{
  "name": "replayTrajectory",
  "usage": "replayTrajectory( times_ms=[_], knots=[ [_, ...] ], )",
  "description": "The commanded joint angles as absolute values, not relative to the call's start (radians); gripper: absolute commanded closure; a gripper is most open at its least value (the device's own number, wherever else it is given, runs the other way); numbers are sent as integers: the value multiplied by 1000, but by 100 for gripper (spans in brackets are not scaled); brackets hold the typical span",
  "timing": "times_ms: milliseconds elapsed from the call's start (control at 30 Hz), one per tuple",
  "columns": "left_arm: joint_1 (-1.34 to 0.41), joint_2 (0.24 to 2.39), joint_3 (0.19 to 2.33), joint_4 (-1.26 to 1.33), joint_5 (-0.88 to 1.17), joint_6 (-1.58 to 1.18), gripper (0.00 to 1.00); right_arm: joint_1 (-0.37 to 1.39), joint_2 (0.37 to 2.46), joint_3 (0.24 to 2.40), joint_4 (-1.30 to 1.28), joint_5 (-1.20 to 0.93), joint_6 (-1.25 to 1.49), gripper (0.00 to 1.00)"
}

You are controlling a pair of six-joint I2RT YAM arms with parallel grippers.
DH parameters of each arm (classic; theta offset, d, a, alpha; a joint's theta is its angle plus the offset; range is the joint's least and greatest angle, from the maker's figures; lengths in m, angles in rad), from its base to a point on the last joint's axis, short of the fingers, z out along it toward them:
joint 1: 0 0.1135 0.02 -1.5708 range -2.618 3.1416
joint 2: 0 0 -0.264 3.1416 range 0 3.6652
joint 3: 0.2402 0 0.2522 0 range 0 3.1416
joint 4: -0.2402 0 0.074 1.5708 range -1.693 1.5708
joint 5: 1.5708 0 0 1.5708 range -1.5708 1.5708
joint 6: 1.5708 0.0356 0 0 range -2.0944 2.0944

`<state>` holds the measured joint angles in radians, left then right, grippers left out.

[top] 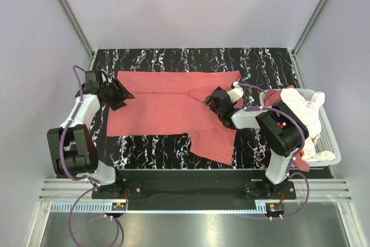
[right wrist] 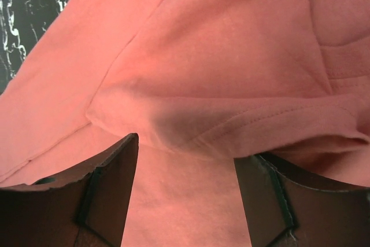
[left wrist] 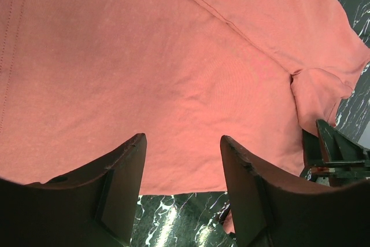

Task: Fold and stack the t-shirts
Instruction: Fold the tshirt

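Note:
A large salmon-pink t-shirt (top: 156, 105) lies spread flat on the black marbled table (top: 150, 146), with one flap reaching toward the near edge. My left gripper (top: 122, 95) hovers at the shirt's left edge. It is open, with the hem and bare table between its fingers (left wrist: 124, 177) and nothing held. My right gripper (top: 213, 101) is low over the shirt's right part, also open. In the right wrist view a raised fold of the shirt (right wrist: 231, 102) lies just beyond the fingers (right wrist: 113, 183), its stitched hem draped over the right fingertip.
A white slatted basket (top: 330, 137) stands at the table's right edge, holding a crumpled cream t-shirt (top: 303, 111) and some red cloth (top: 280, 95). Grey walls close in the table on three sides. The right arm's dark body (left wrist: 341, 154) shows at the left wrist view's edge.

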<state>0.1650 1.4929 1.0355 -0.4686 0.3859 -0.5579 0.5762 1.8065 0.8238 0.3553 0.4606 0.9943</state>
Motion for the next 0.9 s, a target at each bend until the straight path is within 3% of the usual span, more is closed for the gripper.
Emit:
replayTrajectory(
  times_ms=[0, 300, 567, 867],
  knots=[
    [163, 1463, 1046, -431, 410, -549, 41, 584, 1827, 856, 448, 512, 960, 27],
    [163, 1471, 1051, -430, 422, -552, 41, 584, 1783, 847, 707, 331, 804, 26],
    [161, 1471, 1045, -425, 422, -549, 41, 592, 1726, 847, 696, 258, 807, 26],
    [160, 1471, 1040, -417, 419, -548, 41, 630, 1488, 729, 683, 337, 736, 27]
  ],
)
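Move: The right hand is low at the folded-in sleeve flap, whose middle is about 2 cm ahead, level left to right and nearly at fingertip height. The far folded band's middle is some 7 cm ahead and 12 cm left, while the near sleeve lies about 15 cm back, straight behind. For the left hand, the flap is roughly 31 cm right, 2 cm ahead and 10 cm lower. The right hand comes free of the sleeve flap, rising about 14 cm and shifting left, open fingers tipping up. ##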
